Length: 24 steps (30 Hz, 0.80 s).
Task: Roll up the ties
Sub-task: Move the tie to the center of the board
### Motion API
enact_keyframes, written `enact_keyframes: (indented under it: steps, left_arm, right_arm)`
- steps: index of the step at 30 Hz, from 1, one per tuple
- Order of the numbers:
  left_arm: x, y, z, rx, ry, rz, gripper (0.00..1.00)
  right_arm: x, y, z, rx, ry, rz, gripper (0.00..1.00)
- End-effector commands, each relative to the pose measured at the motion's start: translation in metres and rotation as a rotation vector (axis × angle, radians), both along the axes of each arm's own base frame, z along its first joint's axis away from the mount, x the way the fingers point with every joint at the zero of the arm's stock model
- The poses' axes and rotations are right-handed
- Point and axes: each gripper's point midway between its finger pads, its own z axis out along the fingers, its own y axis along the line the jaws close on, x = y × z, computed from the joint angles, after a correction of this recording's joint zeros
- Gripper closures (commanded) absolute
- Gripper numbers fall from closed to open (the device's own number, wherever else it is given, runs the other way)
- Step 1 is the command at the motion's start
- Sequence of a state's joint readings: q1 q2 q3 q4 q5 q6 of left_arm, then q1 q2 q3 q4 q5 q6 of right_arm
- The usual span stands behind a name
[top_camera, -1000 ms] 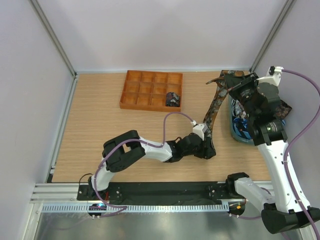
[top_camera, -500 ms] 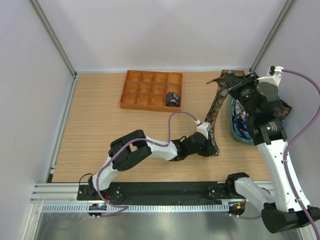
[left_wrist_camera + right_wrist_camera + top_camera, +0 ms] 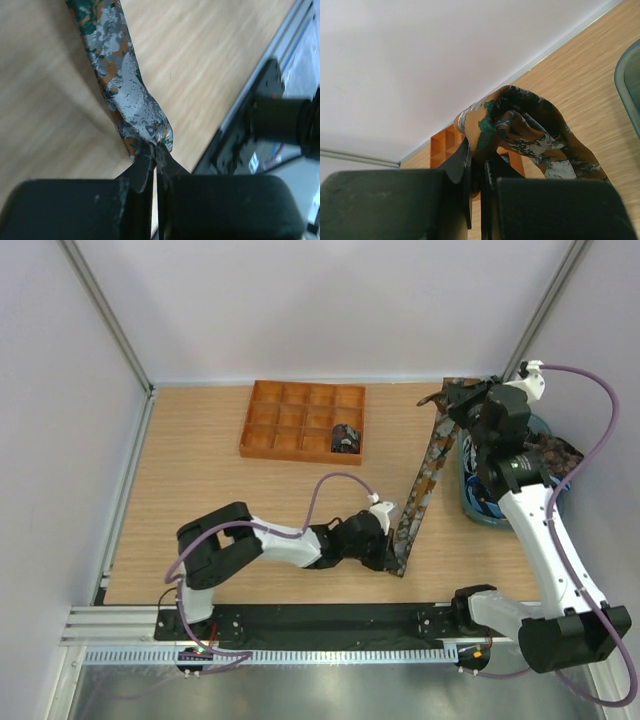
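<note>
A long paisley tie (image 3: 425, 475) runs taut and slanted from the back right down toward the table's near edge. My left gripper (image 3: 393, 552) is shut on the tie's lower end, low over the table; in the left wrist view the jaws (image 3: 155, 150) pinch the bunched tip of the tie (image 3: 125, 85). My right gripper (image 3: 462, 405) holds the upper end above the table, shut on a crumpled fold of the tie (image 3: 520, 125) at the fingertips (image 3: 480, 160). A small rolled tie (image 3: 346, 437) sits in a cell of the tray.
The orange gridded tray (image 3: 270, 425) stands at the back centre and also shows in the right wrist view (image 3: 442, 147). A blue bin (image 3: 468, 502) with more ties (image 3: 483, 485) sits at the right, under the right arm. The black rail (image 3: 330, 620) runs along the near edge.
My left gripper has shut on the tie's lower end and drawn it left and toward the near edge. The right gripper shifted slightly back and left. The tie now hangs straighter.
</note>
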State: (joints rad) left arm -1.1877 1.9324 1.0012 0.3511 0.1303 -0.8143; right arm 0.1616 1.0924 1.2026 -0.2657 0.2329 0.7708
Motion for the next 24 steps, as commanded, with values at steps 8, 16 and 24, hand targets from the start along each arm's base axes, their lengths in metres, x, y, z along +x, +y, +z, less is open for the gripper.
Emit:
enact_keyframes:
  steps: [8,16,24]
  left_arm:
    - [-0.015,0.114,0.019,0.298,-0.003,-0.139,1.0]
    - [0.023,0.173,0.032,0.363,0.024,-0.103,1.0]
    - [0.041,0.172,0.012,0.42,0.029,-0.078,1.0]
  right_arm:
    - [0.052,-0.004,-0.035,0.055,-0.024,-0.094,0.99]
    - [0.099,-0.009,-0.061,0.117,-0.024,-0.189,0.98]
    - [0.179,-0.054,-0.081,0.28,-0.106,-0.238,0.0]
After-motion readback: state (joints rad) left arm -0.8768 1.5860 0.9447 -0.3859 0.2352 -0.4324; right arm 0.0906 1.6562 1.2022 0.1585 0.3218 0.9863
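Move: Both hands hold the tie. The middle of the board lies about 16 cm ahead of the left hand, 17 cm to its left and 4 cm below; the compartment tray's middle is some 43 cm ahead and 25 cm left. From the right hand, the board's middle is roughly 8 cm back, 37 cm left and 36 cm down, the tray about 19 cm ahead and 46 cm left, the basket 5 cm ahead and 20 cm right. Left hand carries its pinched tie end 17 cm left; right reaches forward and down about 15 cm, letting go. ##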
